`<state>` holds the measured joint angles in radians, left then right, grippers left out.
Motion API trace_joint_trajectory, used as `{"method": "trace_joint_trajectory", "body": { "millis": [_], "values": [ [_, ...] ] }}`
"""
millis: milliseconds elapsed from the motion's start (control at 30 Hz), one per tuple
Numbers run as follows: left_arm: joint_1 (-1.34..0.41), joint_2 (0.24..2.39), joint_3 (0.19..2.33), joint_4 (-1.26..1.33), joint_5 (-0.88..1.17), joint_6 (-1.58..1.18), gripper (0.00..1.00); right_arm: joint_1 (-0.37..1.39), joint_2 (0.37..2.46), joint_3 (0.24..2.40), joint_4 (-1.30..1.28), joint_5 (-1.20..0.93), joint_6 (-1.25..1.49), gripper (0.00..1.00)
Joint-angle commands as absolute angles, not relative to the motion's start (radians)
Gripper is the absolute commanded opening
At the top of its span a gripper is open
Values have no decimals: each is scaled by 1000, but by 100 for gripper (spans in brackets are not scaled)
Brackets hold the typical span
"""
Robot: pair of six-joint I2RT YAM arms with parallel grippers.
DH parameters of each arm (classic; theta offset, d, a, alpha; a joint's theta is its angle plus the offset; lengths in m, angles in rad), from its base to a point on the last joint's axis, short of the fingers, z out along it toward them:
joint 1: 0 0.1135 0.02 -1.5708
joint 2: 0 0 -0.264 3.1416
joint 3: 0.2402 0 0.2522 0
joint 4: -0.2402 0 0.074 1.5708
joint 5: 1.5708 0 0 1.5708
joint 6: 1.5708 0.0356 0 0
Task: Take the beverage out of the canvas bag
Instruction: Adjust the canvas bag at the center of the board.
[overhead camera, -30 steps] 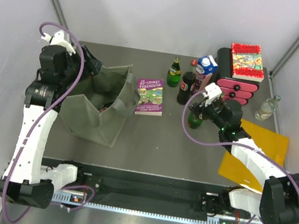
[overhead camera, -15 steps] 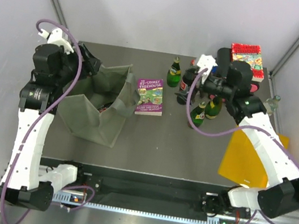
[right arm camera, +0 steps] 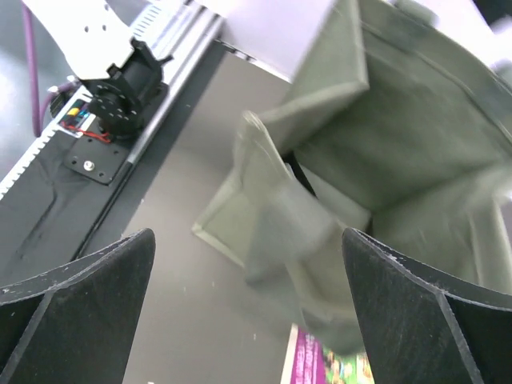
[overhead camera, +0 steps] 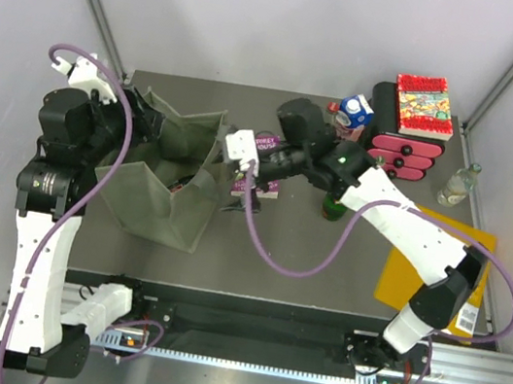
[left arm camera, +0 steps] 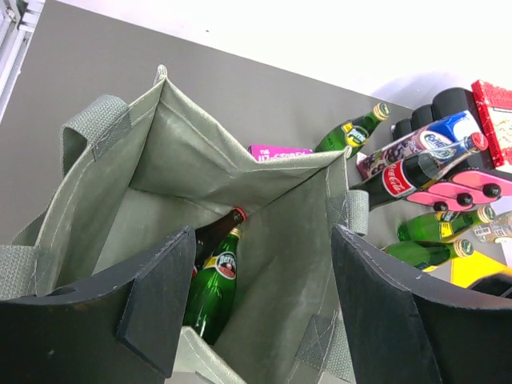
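Observation:
The olive canvas bag stands open at the table's left. In the left wrist view I look down into the canvas bag: a green Perrier bottle lies on its floor beside a dark bottle with a red cap. My left gripper hangs open over the bag's mouth, at its far left corner, with nothing pinched. My right gripper reaches across to the bag's right edge, above the purple book. Its jaws are wide open and empty, and the right wrist view shows the blurred bag below the right gripper.
Behind the right arm stand a green bottle, a blue milk carton and a pink drawer box with a red book on top. A clear bottle and a yellow envelope are at the right.
My right arm has let go of a green bottle by the box and swung left to the bag's right edge, jaws opened wide. The left arm shifted slightly left.

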<state>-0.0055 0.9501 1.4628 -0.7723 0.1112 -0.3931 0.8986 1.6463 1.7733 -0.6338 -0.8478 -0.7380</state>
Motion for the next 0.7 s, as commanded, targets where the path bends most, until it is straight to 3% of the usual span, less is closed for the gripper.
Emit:
{"method": "trace_joint_trajectory", "body": {
  "millis": [0, 667],
  "values": [
    [-6, 920, 1431, -758, 121, -385, 73, 989, 1687, 1861, -634, -813, -801, 100],
    [-6, 937, 1394, -764, 135, -387, 72, 1138, 1936, 2026, -537, -660, -672, 98]
  ]
}}
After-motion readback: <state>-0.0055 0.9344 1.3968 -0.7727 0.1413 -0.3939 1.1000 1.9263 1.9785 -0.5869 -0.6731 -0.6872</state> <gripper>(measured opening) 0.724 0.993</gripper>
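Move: The open canvas bag's middle lies about 19 cm to the right hand's left, 8 cm ahead and 14 cm below. The bottles still inside are around 17 cm left, 11 cm ahead and 23 cm down. The treehouse book lies flat 23 cm ahead and 2 cm right, 25 cm lower; the nearest green bottle stands 17 cm ahead, 25 cm right. From the left hand, the bag's middle is level, 4 cm right and 20 cm below. Heading for the near side of the canvas bag's rim, the right hand sweeps about 10 cm left while sinking 5 cm and easing slightly back, fingers wide open and pointing mostly left. One fingertip comes over the bag's opening; contact can't be made out. The left hand, also open above the bag, lowers some 2 cm. ##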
